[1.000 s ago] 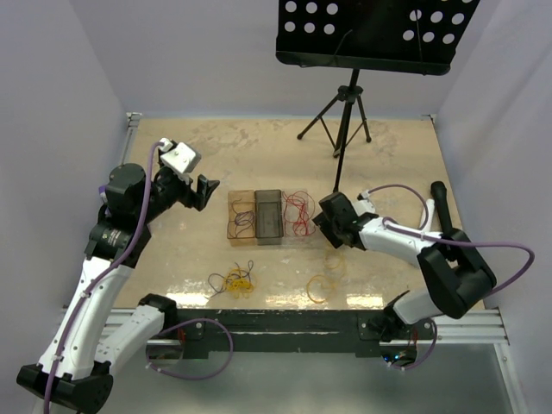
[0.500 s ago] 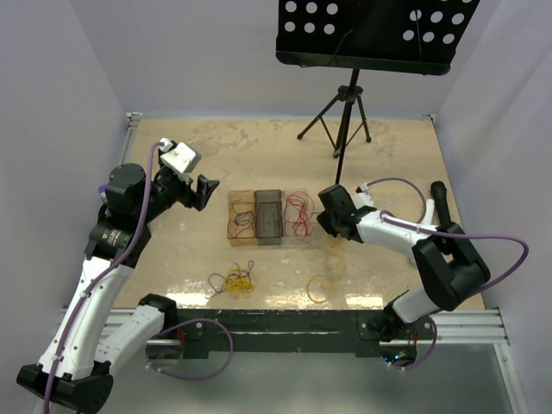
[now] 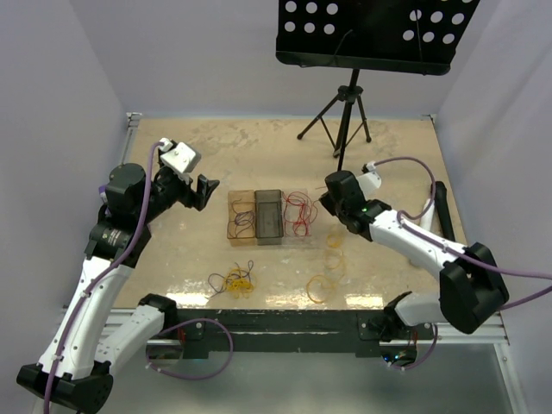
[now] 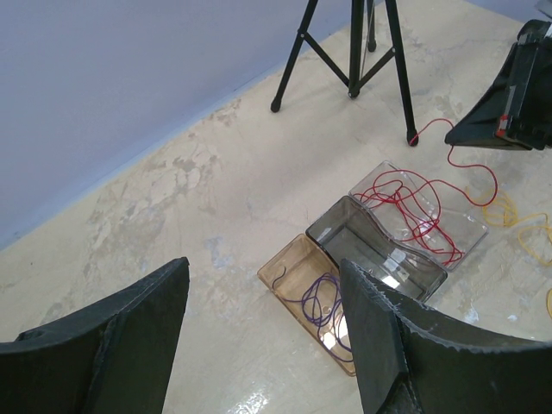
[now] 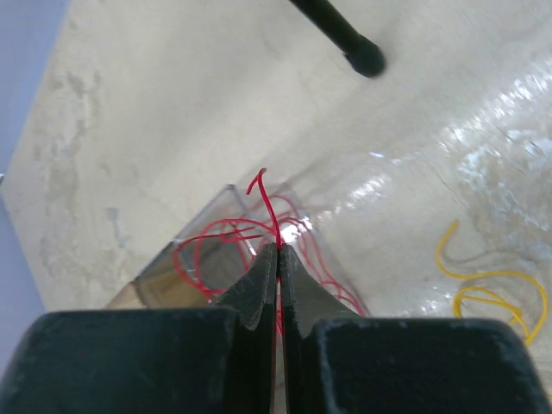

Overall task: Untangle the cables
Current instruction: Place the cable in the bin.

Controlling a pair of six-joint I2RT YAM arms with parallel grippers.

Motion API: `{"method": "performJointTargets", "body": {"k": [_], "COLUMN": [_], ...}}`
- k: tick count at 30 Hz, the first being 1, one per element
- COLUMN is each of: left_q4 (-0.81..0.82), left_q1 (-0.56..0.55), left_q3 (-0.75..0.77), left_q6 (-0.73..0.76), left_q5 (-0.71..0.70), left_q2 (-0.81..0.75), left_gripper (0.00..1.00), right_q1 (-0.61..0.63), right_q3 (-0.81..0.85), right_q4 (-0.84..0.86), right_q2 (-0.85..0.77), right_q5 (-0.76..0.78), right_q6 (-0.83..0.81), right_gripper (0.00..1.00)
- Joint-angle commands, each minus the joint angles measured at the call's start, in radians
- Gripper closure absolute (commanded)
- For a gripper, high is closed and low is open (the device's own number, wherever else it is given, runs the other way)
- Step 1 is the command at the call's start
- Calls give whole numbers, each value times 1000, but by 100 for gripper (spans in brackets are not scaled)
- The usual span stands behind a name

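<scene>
A tangle of yellow, orange and dark cables (image 3: 231, 280) lies near the table's front edge. Loose yellow cables (image 3: 321, 289) lie to its right. A red cable (image 3: 297, 213) fills the clear bin (image 3: 293, 239), and a purple cable (image 4: 323, 297) lies in the amber bin (image 3: 241, 237). My right gripper (image 3: 328, 205) hangs above the clear bin's right end, shut on one strand of the red cable (image 5: 269, 205), whose short end sticks up past the fingertips (image 5: 266, 259). My left gripper (image 3: 203, 191) is held open in the air left of the bins, with nothing between its fingers (image 4: 392, 345).
A dark bin (image 3: 268, 216) sits between the amber and clear ones. A black music stand's tripod (image 3: 343, 121) stands at the back right, one foot (image 5: 366, 59) close to the clear bin. A black bar (image 3: 441, 211) lies at the right edge.
My right gripper has shut on the red cable and pulled back and up from the clear bin. The left arm has not moved.
</scene>
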Motion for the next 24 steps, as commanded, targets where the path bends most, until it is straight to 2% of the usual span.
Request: {"method": "performJointTargets", "body": {"k": [1, 4, 12, 24], "left_q4": [18, 19, 13, 13], "left_q1": [6, 6, 6, 6], "left_q3": [7, 7, 10, 1], "left_q6": [-7, -9, -4, 1], "left_q5": [-4, -2, -11, -19], "left_q2": [3, 7, 9, 1], "left_gripper": [25, 25, 25, 25], "right_q1": [26, 49, 124, 135], "right_q3": [37, 33, 115, 193], "right_q4": [42, 123, 108, 4], "right_q2": [-14, 20, 152, 282], "right_q5": [38, -36, -47, -45], "right_q6": [-135, -223, -315, -324], "right_gripper": [100, 100, 100, 100]}}
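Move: My right hand holds the red cable's end. The clear bin, with most of that cable in it, is centred about 7 cm to my left, 1 cm ahead and 9 cm below. The empty grey bin is some 8 cm left of the clear one, level with it; a yellow cable lies about 9 cm back and 5 cm right of this hand. From my left hand the clear bin is roughly 7 cm ahead, 26 cm right and 29 cm down. I carry the red cable's end about 8 cm left with my right hand, from beside the clear bin to over it, first rising a little and then sinking to finish some 4 cm lower than I began. My wrist swings about 20 degrees counter-clockwise and rolls its left side down, while my fingers stay shut on the cable. ##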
